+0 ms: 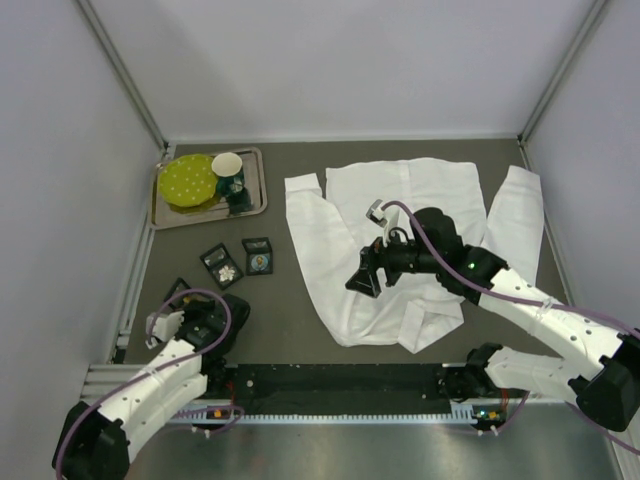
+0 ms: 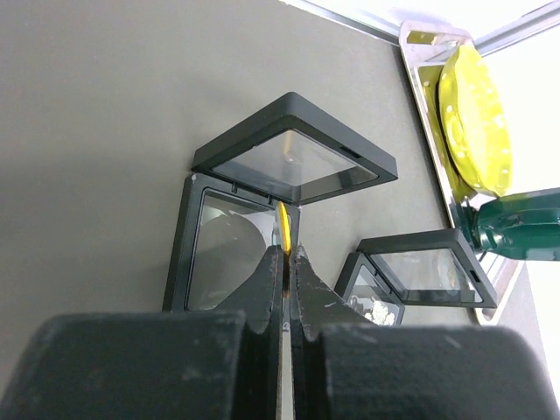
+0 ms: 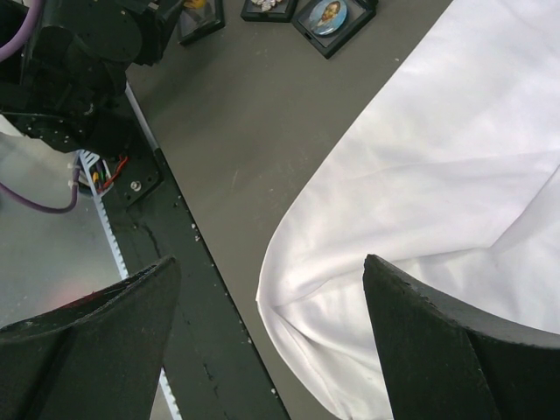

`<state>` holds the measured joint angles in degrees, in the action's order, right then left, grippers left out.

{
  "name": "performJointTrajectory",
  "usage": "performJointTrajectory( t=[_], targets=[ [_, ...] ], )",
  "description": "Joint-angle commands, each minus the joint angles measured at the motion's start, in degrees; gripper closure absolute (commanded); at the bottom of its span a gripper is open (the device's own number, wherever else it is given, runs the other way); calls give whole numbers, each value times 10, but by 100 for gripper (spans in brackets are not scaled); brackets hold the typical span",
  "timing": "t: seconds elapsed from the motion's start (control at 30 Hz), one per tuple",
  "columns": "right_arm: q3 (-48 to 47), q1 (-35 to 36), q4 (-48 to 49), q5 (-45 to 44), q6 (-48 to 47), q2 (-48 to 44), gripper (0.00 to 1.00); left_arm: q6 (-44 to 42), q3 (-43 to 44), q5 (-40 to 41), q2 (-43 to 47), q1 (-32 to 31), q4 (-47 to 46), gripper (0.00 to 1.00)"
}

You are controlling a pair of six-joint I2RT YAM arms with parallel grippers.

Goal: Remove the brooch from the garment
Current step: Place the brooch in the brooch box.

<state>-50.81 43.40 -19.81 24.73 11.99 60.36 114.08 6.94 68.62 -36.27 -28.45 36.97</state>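
Observation:
The garment, a white creased shirt, lies spread at the right of the table and fills the right of the right wrist view. My right gripper hangs above its lower left hem, open, with nothing between the fingers. At the near left my left gripper is shut on a thin yellow piece seen edge-on, the brooch. It holds it just above an open black display box with its clear lid raised.
A second open box holds a silvery piece. One more black box lies mid-left. A metal tray at the back left carries a yellow-green plate and a cup. A black rail runs along the near edge.

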Motion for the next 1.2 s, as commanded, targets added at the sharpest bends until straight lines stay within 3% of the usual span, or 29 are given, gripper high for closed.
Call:
performJointTrajectory(
  t=[0.0, 0.4, 0.7, 1.17],
  targets=[
    [-24, 7, 2, -6, -4, -16, 16, 286, -40, 21, -13, 3, 68, 100],
    [-25, 8, 2, -7, -6, -16, 16, 315, -34, 7, -40, 3, 79, 97],
    [-24, 9, 1, -9, -6, -18, 16, 316, -32, -3, -37, 3, 84, 85],
    [-23, 13, 0, -14, -7, -25, 16, 254, -34, -29, 49, 3, 80, 71]
  ],
)
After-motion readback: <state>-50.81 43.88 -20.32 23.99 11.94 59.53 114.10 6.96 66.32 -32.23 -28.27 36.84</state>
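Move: The open brooch box that the left hand is taking the brooch to has its tray almost under the left fingertips, about 2 cm to the left, 1 cm back and some 3 cm below. From the left hand, the middle brooch box lies about 8 cm ahead and 6 cm right, and the farther box about 10 cm ahead and 14 cm right, at the same height. From the idle right hand, the target box lies roughly 42 cm left, 1 cm back and 19 cm lower. Down by about 1 cm goes the left hand, still pinching the brooch on edge over the box tray and tipping slightly down. Low down, the fingers start to part and end roughly a quarter open; while they go on opening, the hand turns back up a little over 1 cm, easing right and forward and tipping up again. ##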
